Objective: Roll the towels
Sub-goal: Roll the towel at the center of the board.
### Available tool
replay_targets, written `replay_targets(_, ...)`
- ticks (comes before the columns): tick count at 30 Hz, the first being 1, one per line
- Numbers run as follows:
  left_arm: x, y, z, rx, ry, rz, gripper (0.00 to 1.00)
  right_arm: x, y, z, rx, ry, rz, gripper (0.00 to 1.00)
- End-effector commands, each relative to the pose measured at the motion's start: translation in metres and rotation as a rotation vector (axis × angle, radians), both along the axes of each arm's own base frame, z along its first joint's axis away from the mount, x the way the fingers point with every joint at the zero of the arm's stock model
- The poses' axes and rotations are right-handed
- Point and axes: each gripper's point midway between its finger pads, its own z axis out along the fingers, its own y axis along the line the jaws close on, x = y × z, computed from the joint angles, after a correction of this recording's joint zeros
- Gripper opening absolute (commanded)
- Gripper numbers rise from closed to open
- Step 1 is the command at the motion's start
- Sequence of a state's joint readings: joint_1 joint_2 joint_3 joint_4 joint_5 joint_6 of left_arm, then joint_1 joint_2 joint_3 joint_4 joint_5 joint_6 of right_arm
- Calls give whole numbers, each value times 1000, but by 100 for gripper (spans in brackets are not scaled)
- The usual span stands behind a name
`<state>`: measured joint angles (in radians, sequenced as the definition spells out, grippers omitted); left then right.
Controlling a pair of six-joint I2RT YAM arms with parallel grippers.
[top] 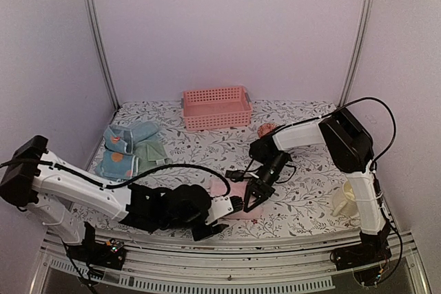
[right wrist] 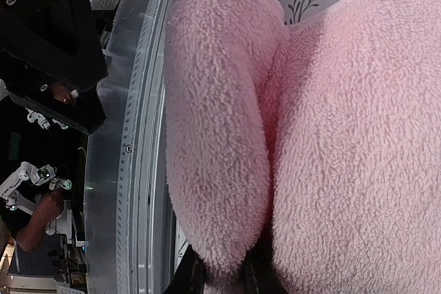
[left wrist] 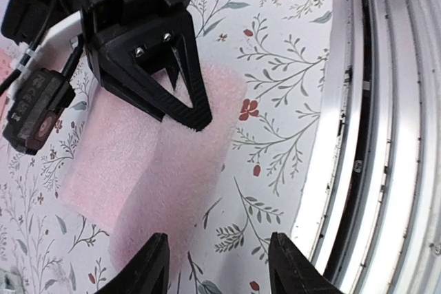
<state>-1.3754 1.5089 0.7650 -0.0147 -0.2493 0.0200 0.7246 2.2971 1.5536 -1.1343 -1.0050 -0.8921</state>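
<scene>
A pink towel lies near the table's front edge, one edge folded up into a thick fold. My right gripper points down at it and is shut on that fold, which sits pinched between the fingertips. In the left wrist view the right gripper bites the pink towel from above. My left gripper hovers open over the towel's near edge, with some pink towel and patterned tablecloth showing between its fingers. Other towels, blue spotted and sage green, lie piled at the far left.
A pink slatted basket stands at the back centre. A cream cup sits by the right arm's base, and a small pinkish object lies behind the right arm. The metal table rail runs close to my left gripper.
</scene>
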Motion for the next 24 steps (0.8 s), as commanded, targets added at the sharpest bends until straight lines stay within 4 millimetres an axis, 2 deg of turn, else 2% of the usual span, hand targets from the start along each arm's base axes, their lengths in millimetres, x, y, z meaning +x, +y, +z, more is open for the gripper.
replay_targets(1,18,-14,-9,110,-154,-11,52,-9,-14,-10,-95,35,28,12)
replay_targets(6,27,-30,-21,188,-269,-87,53,-10,-17,-12,-107,28,31,13)
replay_targets(11,39,-35,-43,279,-324,-107,53,-10,-17,-11,-104,18,32,13)
replay_targets(15,43,-45,-50,284,-331,-119,51,-8,-16,-9,-95,5,32,14)
replay_targets(18,44,-48,-57,299,-298,-123,38,-6,-15,-1,-82,-10,28,18)
replay_targets(19,43,-48,-60,310,-285,-122,35,-6,-14,4,-74,-19,29,24)
replay_targets(24,32,-39,-69,354,-189,-137,17,-3,-20,51,6,-108,23,44)
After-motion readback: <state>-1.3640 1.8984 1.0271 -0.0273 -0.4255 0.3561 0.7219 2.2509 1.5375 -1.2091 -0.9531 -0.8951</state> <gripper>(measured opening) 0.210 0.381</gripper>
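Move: The rolled front edge of the pink towel lies ahead, right of and below the open left hand: its middle is about 4 cm ahead, 7 cm right and 6 cm down. The right hand already pinches the roll's right part, with the roll's middle level with it and about 3 cm to its left. The flat, unrolled part spreads beyond the roll, its middle some 6 cm farther out and 3 cm more to the left. The left hand sinks to the near-left part of the towel roll, about 6 cm down while going some 4 cm forward and 4 cm right, its wrist turning about 25 degrees so the open fingers point more steeply down, and late in the descent they close around the roll. The right hand keeps its pinch on the roll's right part almost in place until the left fingers are closing, then opens to loosen its grip and starts to rise, by about 1 cm. ##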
